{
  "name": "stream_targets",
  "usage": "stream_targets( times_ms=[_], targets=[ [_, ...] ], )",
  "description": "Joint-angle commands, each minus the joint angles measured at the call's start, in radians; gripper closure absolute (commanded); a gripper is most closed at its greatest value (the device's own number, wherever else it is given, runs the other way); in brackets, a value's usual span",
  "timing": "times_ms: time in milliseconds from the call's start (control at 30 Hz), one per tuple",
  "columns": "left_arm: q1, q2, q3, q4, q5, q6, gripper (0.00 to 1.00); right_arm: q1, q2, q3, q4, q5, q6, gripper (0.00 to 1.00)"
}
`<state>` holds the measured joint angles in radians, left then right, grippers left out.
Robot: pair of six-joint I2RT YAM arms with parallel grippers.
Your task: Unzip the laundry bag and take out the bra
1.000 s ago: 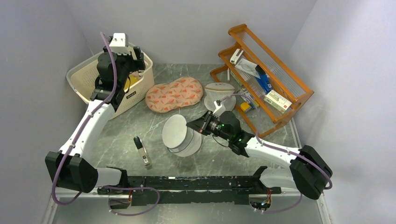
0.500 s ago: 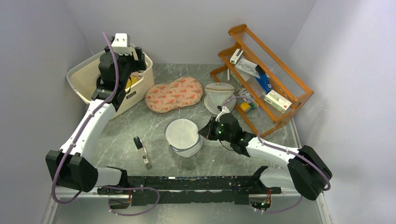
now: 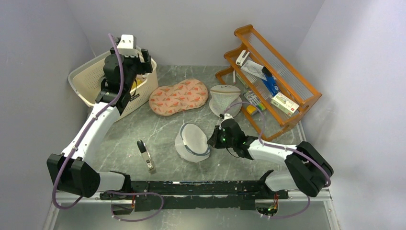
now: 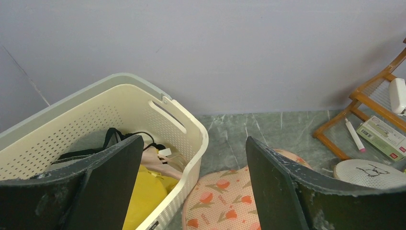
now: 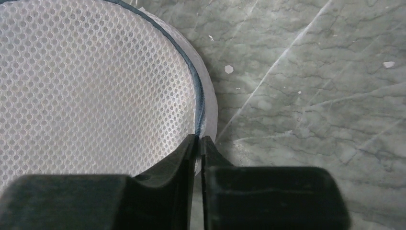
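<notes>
The laundry bag [image 3: 192, 142], a white round mesh drum with a dark zip round its flat top, lies tilted on the marble table in the middle. In the right wrist view its mesh top [image 5: 91, 91] fills the left half. My right gripper [image 3: 211, 139] is shut on the bag's zipped rim at its right side, the jaws pinching the edge [image 5: 198, 139]. My left gripper [image 3: 135, 72] is open and empty, raised over the right rim of the cream basket [image 4: 191, 129]. No bra shows inside the bag.
The cream basket [image 3: 88, 79] at back left holds yellow, pink and black clothes. A peach flower-patterned pad [image 3: 178, 96] lies behind the bag. A white cone-shaped mesh bag [image 3: 225, 98] and a wooden rack [image 3: 268, 72] stand at the right. A small dark tool [image 3: 146, 155] lies front left.
My right gripper has moved down and towards the arms, tipping the bag from standing on edge to lying low on the table. The left gripper has stayed in place.
</notes>
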<state>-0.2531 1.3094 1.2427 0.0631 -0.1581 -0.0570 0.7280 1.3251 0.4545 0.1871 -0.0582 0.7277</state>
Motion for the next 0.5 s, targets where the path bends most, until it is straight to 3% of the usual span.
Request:
stream_targets(
  times_ms=[0,167,467],
  targets=[
    [-0.009,-0.003,0.014,0.021,-0.018,0.012,0.1,-0.005,-0.063,0.038,-0.064,0.04,-0.075,0.87],
    [-0.009,0.003,0.015,0.02,-0.005,-0.002,0.09,-0.012,-0.141,0.069,-0.12,0.096,-0.135,0.63],
    [-0.052,0.028,0.017,0.019,0.036,-0.043,0.05,-0.041,-0.167,0.181,-0.169,0.152,-0.242,0.35]
  ],
)
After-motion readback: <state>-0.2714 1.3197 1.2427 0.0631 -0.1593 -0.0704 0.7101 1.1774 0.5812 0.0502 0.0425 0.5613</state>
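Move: The laundry bag's rim is still between the right fingertips; the bag's middle lies about 7 cm to that hand's left, level with it forward and roughly at its height. The grey mesh bag stands some 18 cm ahead and 7 cm to the right, the floral pad about 20 cm ahead and 13 cm to the left. From the left hand, up over the basket, the laundry bag is around 22 cm back, 21 cm right and 33 cm below. Upward, after barely a pause, goes the right hand: its fingers spread from nearly shut to more than half open, letting go of the laundry bag's zipped rim, and it climbs about 7 cm, bearing forward some 3 cm as it leaves the bag. The fingers tip up by roughly 15 degrees on the way. ##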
